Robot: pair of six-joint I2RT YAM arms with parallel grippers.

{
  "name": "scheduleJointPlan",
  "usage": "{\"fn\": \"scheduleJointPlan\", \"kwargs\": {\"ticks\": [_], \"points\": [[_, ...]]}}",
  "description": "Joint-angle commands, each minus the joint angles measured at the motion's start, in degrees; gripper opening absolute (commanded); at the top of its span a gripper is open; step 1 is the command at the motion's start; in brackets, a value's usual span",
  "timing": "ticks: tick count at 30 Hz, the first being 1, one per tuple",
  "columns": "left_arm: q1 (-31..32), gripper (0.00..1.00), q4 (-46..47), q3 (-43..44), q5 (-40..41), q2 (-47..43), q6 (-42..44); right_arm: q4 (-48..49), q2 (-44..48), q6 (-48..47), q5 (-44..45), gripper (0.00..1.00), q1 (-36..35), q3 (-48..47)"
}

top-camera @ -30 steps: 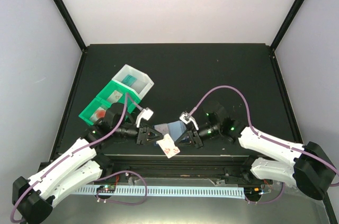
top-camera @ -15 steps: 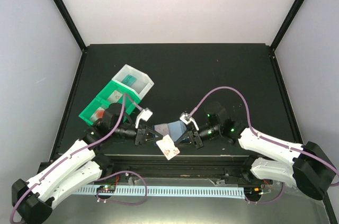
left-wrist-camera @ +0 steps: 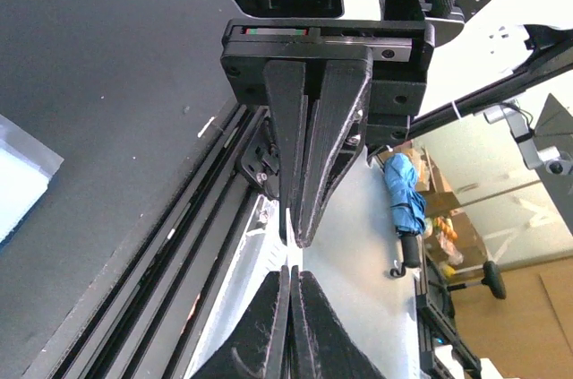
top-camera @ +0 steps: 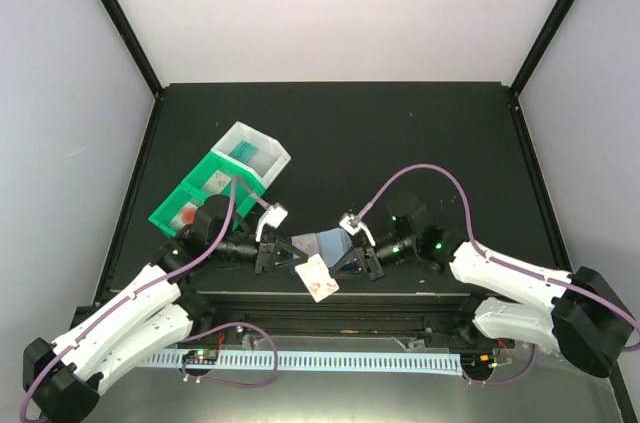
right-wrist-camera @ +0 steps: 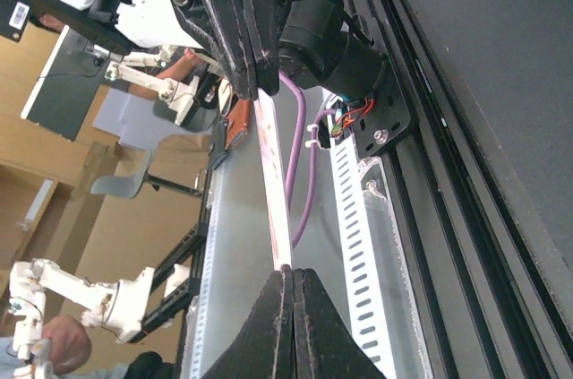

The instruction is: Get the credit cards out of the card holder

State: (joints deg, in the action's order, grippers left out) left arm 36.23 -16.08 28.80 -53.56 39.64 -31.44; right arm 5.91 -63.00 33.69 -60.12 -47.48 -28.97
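The card holder [top-camera: 325,241], navy with a pale blue inside, lies on the table behind and below my two grippers. A pale card with red marks [top-camera: 318,279] is held in the air between my two grippers. My left gripper [top-camera: 297,261] is shut on the pale card. Its fingertips [left-wrist-camera: 290,282] clamp its thin edge. My right gripper [top-camera: 347,261] is shut on the card. The card shows edge-on [right-wrist-camera: 273,191] running from my right gripper [right-wrist-camera: 289,279] up to the left fingers [right-wrist-camera: 242,21]. A red-orange item is in view in the green bin.
A green bin [top-camera: 190,205] and a white bin [top-camera: 258,155] stand at the left, with small items inside. The black rail of the table's near edge [top-camera: 320,298] lies right under the grippers. A pale slotted strip [top-camera: 330,361] runs below it.
The left arm has drawn back a little to the left. The card's free corner has shifted slightly left. The left gripper has closed; the right stays shut.
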Motion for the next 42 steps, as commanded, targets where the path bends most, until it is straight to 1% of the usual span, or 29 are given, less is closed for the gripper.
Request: {"fn": "scheduleJointPlan", "kwargs": {"ticks": [1,4,7,11,15,18,21,28,34,37,42], "points": [[-0.65,0.01,4.26,-1.31,-0.73,-0.17,-3.46,5.18,-0.82,3.64,1.79,0.03,0.2,0.78],[-1.04,0.02,6.5,-2.43,0.41,-0.13,-6.84,7.57,-1.11,6.71,3.38,0.06,0.22,1.55],[-1.42,0.01,10.4,-4.31,1.16,-0.11,-11.12,9.24,-1.48,9.36,6.18,0.17,0.34,2.04],[-2.47,0.02,12.21,-5.52,2.44,0.54,-14.04,13.14,-2.32,13.97,8.59,0.29,1.43,3.57],[-4.31,0.01,14.58,-6.85,3.21,1.16,-17.37,19.08,-3.3,19.02,10.06,0.47,2.88,5.72],[-5.96,0.01,17.02,-8.48,4.47,0.55,-21.48,20.58,-3.36,20.29,10.82,0.6,3.16,6.44],[-7.2,0.02,17.66,-9.57,6.54,-0.92,-23.88,19.56,-1.92,20.55,13.08,0.73,3.37,6.82],[-10.41,0.02,11.79,-9.37,13.61,-5.4,-25.51,10.81,5.65,18.0,20.53,0.99,3.8,5.68],[-12.83,0.02,11.41,-9.1,19.48,-9.09,-29.85,3.65,12.07,15.79,26.5,1.0,3.82,4.86],[-13.98,0.02,10.16,-8.11,23.15,-10.49,-31.09,1.36,14.21,15.04,27.76,1.0,3.8,4.8],[-15.98,0.02,6.24,-5.94,31.55,-12.52,-31.59,0.28,16.39,14.98,28.28,1.0,3.86,5.58]]}}
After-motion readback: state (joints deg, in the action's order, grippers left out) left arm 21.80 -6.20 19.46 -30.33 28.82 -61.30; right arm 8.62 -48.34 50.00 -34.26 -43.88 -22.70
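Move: Forward and to the left of the left hand, about 26 cm out and 23 cm across, is the green box's middle compartment, some 15 cm lower. The white box stands roughly 35 cm ahead and 16 cm left. The open card holder lies below, about 7 cm ahead and 3 cm right. From the right hand the holder is about 8 cm ahead, 2 cm left and 15 cm down, while the card pinched by both hands has its middle roughly 3 cm back and 3 cm left. Carrying the VIP card off towards the green box, the left hand keeps its shut pinch and goes forward about 10 cm and left 7 cm, dipping slightly and swinging some 45 degrees counter-clockwise. The right fingers open wide and let go of the card; that hand goes forward about 7 cm and 3 cm right, dips, then rises again, turning about 30 degrees clockwise. ##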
